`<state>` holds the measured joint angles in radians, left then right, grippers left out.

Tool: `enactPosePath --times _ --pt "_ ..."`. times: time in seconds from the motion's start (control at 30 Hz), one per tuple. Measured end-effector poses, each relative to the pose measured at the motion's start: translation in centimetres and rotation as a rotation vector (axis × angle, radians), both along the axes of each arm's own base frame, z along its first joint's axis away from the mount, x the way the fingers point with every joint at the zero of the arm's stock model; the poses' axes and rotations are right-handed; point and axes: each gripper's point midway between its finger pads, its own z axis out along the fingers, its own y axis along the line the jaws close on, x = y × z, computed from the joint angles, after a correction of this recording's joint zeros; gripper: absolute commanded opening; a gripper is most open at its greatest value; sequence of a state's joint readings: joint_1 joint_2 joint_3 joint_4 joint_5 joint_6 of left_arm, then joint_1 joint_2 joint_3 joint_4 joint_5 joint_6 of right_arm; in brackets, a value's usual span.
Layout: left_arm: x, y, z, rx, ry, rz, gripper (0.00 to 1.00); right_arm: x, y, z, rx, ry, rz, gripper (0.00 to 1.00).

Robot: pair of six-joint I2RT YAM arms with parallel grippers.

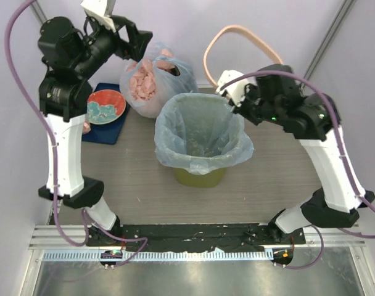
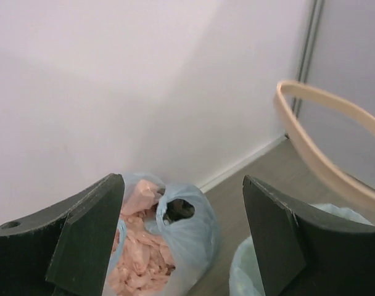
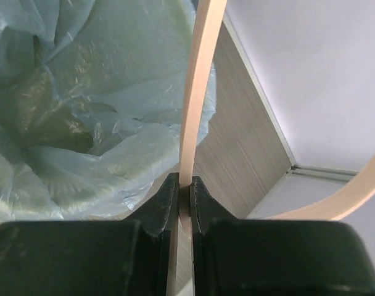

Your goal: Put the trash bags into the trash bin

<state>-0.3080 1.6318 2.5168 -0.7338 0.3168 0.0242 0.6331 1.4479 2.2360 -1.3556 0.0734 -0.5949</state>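
The light-blue trash bag (image 1: pixel 203 132) lines the olive-green trash bin (image 1: pixel 200 179), its edge folded out over the top. The bin's pinkish-beige rim ring (image 1: pixel 237 31) is off the bin, held up in the air behind it. My right gripper (image 1: pixel 229 103) is shut on that ring (image 3: pixel 197 92) just beyond the bag's (image 3: pixel 82 123) far right edge. My left gripper (image 1: pixel 133 42) stands open and empty, high at the back left. In its wrist view the left gripper (image 2: pixel 182 234) frames the knotted bag (image 2: pixel 169 246) below, with the ring (image 2: pixel 326 154) to the right.
A knotted blue bag of pink lumps (image 1: pixel 152 80) sits behind the bin on the left. A red plate (image 1: pixel 105 106) rests on a dark blue mat (image 1: pixel 104 131) at far left. Walls close in behind and on both sides.
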Motion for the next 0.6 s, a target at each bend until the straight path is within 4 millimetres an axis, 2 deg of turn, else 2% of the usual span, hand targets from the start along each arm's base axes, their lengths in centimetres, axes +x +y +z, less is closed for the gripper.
enactPosePath --times 0.07,0.13,0.2,0.3,0.4,0.5,0.6 --pt "1.6 -0.6 0.6 -0.011 -0.022 0.019 0.82 0.6 1.1 -1.5 -0.086 0.006 -0.015 0.01" --pt "3.1 -1.5 -0.6 -0.002 -0.001 0.031 0.82 0.9 2.0 -2.7 -0.161 0.004 -0.020 0.01" --pt "4.4 -3.1 -2.6 0.017 0.045 0.026 0.81 1.0 2.9 -3.7 -0.235 -0.009 -0.020 0.01" --pt "5.9 -5.2 -5.6 0.057 0.101 0.021 0.81 1.1 3.9 -3.6 -0.294 -0.059 -0.017 0.01" --pt "6.5 -6.5 -7.5 0.086 0.133 0.016 0.79 1.0 4.7 -2.9 -0.337 -0.124 -0.010 0.01" --pt "6.7 -7.3 -8.1 0.093 0.132 0.012 0.77 0.9 5.5 -2.6 -0.376 -0.174 0.002 0.01" --pt "6.7 -7.6 -7.7 0.090 0.113 0.012 0.75 0.6 6.2 -2.7 -0.407 -0.200 0.023 0.01"
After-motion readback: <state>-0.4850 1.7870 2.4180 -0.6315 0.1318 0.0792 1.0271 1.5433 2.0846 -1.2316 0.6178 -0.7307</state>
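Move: From the left hand, the middle of the bin's loose pink rim is some 24 cm to the right, about level fore and aft, and roughly 10 cm lower. The lined bin is about 14 cm right, 5 back and 47 below; the full trash bag is some 12 ahead, 2 right and 48 below. From the right hand, already gripping the rim, the bin lies about 8 cm left, 3 ahead and 30 below. Bring the open left gripper about 12 cm right, down and forward to the near left side of the raised rim. Meanwhile keep the right fingers shut on the rim and carry it some 6 cm left and a little down, over the lined bin, rolling that wrist about 25 degrees so its left side sinks. ##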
